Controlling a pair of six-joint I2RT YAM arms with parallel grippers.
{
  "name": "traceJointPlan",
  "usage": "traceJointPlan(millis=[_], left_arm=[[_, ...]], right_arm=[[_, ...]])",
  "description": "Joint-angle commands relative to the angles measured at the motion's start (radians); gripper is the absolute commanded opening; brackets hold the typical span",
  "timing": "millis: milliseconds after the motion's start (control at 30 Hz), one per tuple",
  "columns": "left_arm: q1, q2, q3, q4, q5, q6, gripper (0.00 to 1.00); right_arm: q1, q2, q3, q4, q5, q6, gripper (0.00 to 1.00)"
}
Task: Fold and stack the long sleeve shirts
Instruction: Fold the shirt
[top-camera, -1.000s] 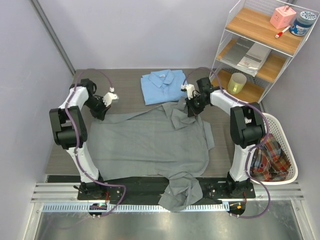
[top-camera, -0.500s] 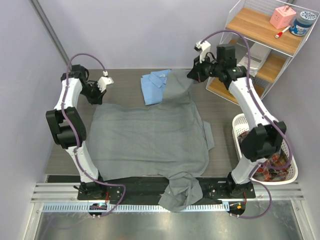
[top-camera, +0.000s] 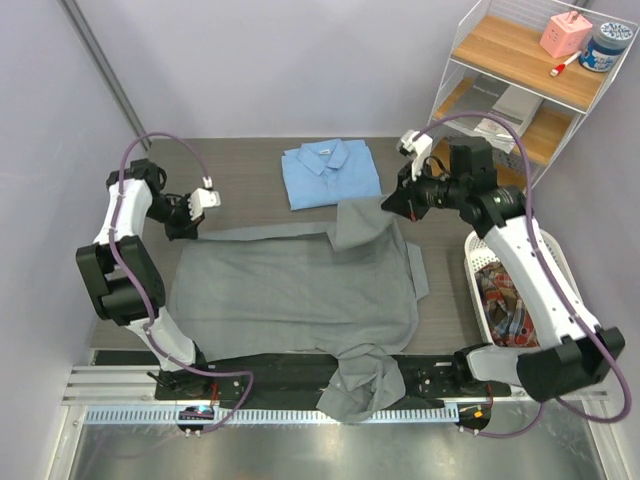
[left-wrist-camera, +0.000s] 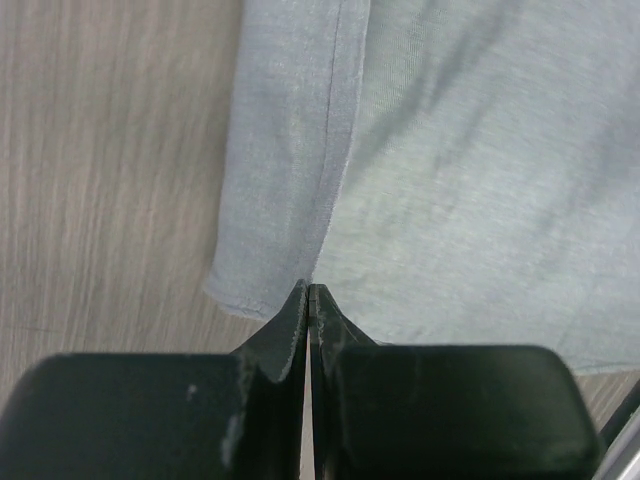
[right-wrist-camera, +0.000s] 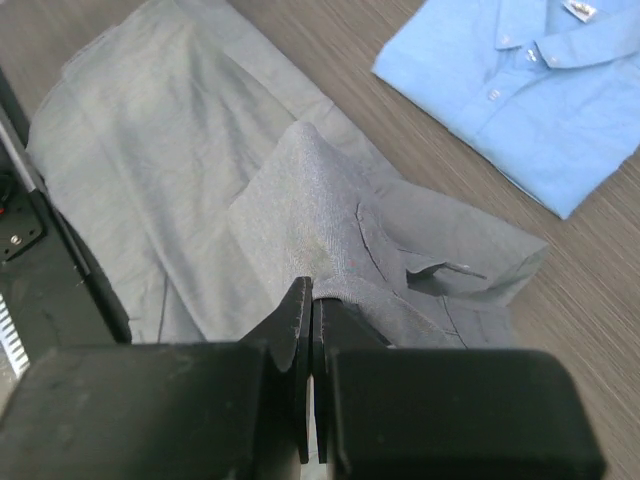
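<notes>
The grey shirt (top-camera: 300, 285) lies spread over the middle of the table, one sleeve hanging off the near edge. My left gripper (top-camera: 188, 222) is shut on its far left corner (left-wrist-camera: 290, 200). My right gripper (top-camera: 392, 203) is shut on its far right part and holds a fold of grey cloth (right-wrist-camera: 300, 210) lifted above the table. The light blue shirt (top-camera: 330, 172) lies folded at the back of the table, collar facing away, and shows in the right wrist view (right-wrist-camera: 530, 90).
A wire shelf unit (top-camera: 520, 90) stands at the back right with a yellow cup, papers, a pink box and a jar. A white basket (top-camera: 575, 345) with plaid cloth sits at the right edge. A black strip runs along the near edge (top-camera: 270, 365).
My right gripper swung up and back with the grey cloth and is still raised. My left gripper rose a little.
</notes>
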Motion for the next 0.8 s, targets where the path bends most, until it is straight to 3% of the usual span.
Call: traceJointPlan(millis=[0,367,767], left_arm=[[0.01,-0.068,-0.06,-0.043,0.01,0.149,0.0],[0.016,-0.105,-0.171,-0.085,-0.035,0.27,0.0],[0.016,-0.059,-0.253,-0.059,-0.084,0.322,0.0]], right_arm=[[0.04,-0.142,-0.064,-0.044,0.003,-0.01,0.01],[0.193,-0.281,-0.236,-0.081,0.034,0.096,0.01],[0.204,-0.249,-0.292,-0.121,-0.014,0.084,0.01]])
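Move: Both shut grippers already hold the grey shirt's lifted far edge, the left about 8 cm above the table, the right some 26 cm above it. The shirt's middle is roughly 11 cm back and 30 cm right of the left hand, and about 8 cm back and 25 cm left of the right hand. From the right hand, the folded blue shirt lies about 20 cm ahead and 16 cm left, and the grey sleeve end some 32 cm back and 9 cm left, at the near table edge. Both hands keep their pinch on the grey shirt's edge and carry it back towards the robot over the shirt's body, the right about 12 cm, running level at first and then sinking 7 cm while its fingers tip further down and it drifts slightly left. The left goes back about 7 cm beside it at the left end, lowering nearly 5 cm towards the table and turning some 15 degrees clockwise, fingers shut throughout. ##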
